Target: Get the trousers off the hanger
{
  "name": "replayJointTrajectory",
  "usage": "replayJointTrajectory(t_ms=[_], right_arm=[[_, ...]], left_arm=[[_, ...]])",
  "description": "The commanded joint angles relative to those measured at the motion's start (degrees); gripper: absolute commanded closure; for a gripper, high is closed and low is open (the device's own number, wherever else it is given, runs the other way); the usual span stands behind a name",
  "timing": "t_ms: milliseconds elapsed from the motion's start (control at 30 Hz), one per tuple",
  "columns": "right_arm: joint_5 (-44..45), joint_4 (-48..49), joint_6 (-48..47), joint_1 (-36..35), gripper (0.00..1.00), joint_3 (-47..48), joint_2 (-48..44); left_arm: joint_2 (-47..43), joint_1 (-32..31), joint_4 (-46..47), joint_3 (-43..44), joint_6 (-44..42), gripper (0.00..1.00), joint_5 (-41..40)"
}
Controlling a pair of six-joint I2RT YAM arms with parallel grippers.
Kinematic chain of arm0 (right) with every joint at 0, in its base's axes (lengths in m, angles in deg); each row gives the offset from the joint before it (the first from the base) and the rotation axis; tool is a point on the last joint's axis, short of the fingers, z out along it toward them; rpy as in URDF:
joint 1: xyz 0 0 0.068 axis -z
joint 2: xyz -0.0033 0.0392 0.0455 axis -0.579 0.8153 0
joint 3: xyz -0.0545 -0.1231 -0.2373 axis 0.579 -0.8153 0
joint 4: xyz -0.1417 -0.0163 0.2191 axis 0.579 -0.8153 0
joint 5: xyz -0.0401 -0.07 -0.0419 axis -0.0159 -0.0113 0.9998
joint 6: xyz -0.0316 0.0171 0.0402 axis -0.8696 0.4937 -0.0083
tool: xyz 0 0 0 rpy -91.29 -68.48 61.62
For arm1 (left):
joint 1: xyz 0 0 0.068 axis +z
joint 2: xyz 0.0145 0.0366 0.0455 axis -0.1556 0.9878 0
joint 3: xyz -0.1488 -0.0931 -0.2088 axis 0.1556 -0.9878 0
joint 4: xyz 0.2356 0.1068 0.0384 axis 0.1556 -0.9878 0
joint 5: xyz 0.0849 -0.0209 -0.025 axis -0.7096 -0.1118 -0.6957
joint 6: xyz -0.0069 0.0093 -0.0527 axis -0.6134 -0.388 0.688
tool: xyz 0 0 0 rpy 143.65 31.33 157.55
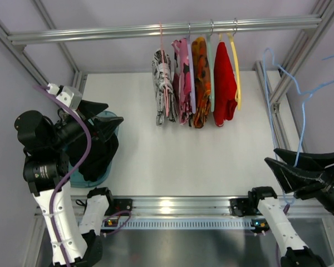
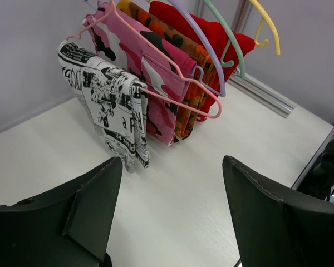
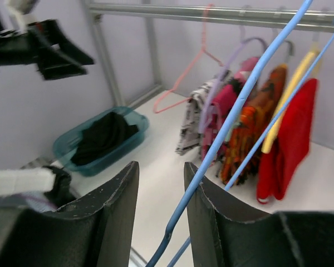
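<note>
The black trousers (image 1: 94, 158) lie bunched in a teal bin (image 1: 80, 178) at the left; they also show in the right wrist view (image 3: 103, 136). My left gripper (image 1: 114, 112) hovers over the bin, wide open and empty (image 2: 172, 161). The light-blue hanger (image 1: 301, 111) is bare and stands up at the right, off the rail. Its wire (image 3: 239, 105) runs down between the fingers of my right gripper (image 3: 161, 165) and leans on the right finger. The jaws stand apart, wider than the wire. That gripper (image 1: 270, 156) is at the table's near right.
Several garments hang on a metal rail (image 1: 100, 34) at the back: a black-and-white patterned one (image 1: 161, 83) on a pink hanger, then pink, orange and red (image 1: 225, 83) ones, the last on a yellow hanger. Frame posts stand at both sides.
</note>
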Motion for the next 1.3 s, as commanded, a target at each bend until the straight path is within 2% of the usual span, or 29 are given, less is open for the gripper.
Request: replayJointTrajectory(t_ms=[0,33,133,200,267,367,500,600,800,900,1000,1033,1133,1267], right_arm=[[11.31,-2.20,0.36,4.76,1.00,0.83,-0.48],[14.98,-3.16,-0.16,7.38,1.00,0.21,-0.40],[20.53,-3.25,-1.83,8.29,1.00,-4.00,1.35],[22.92,-2.91,-2.80,7.41,1.00,-6.55,5.64],[27.57,-0.90,-4.47,3.39,1.00,-7.61,9.34],[28.38,6.11,-9.30,-2.06,1.00,-4.47,16.02],[24.43,6.94,-16.50,-2.70,1.00,3.27,26.82],[19.78,6.24,-21.43,-1.47,1.00,7.05,31.31],[10.38,4.39,-23.54,4.76,1.00,10.05,37.13],[2.12,4.74,-23.99,11.87,1.00,10.05,39.05],[-10.79,3.52,-24.16,21.80,1.00,11.89,43.09],[-15.87,2.38,-24.16,27.22,1.00,13.55,44.33],[-22.75,-1.83,-27.23,33.57,1.00,18.90,49.95],[-29.98,-14.03,-31.71,37.55,1.00,24.63,58.64]], left_arm=[[-0.15,0.05,4.61,0.09,1.30,0.21,-0.89],[-0.06,-0.03,5.31,-0.08,1.74,0.21,-1.07],[0.90,0.05,6.02,0.44,1.74,0.21,-1.42],[1.52,-0.03,6.02,1.23,1.65,0.21,-1.60],[2.22,-0.04,6.11,1.67,1.65,0.21,-1.25],[1.70,-0.03,7.50,0.45,2.18,0.21,-1.07],[-0.67,0.05,7.86,-2.10,2.53,0.21,-0.55],[-1.64,-0.03,7.87,-2.99,2.97,0.20,0.24],[-1.64,-0.03,7.86,-3.25,3.50,0.20,1.39],[-1.64,0.05,7.86,-3.51,2.71,0.20,1.13],[-1.56,0.05,7.86,-3.86,2.45,0.20,1.04],[-1.64,0.05,7.78,-4.04,2.18,0.20,1.13],[-1.82,-0.03,7.86,-4.57,1.66,0.20,0.86],[-1.65,-0.03,7.86,-5.45,1.48,0.20,0.95]])
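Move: The right hand, holding the empty blue hanger, has the bare right-hand stretch of the rail about 55 cm ahead and some 14 cm to its right, only a few centimetres higher. The yellow hanger hangs roughly 54 cm straight ahead and 14 cm below hand height; the red garment is just left of it, about 54 cm ahead, 3 cm left and 24 cm lower. For the idle left hand, that bare stretch lies about 38 cm ahead, 52 cm right and 8 cm above. Forward by some 30 cm and about 14 cm to the right, sinking slightly, the right arm swiftly carries the empty blue hanger towards the rail's bare right end. It swerves right early, runs almost straight out, then veers right again, the wrist swinging clockwise early and tipping roughly 25 degrees downward while the fingers keep their pinch. ##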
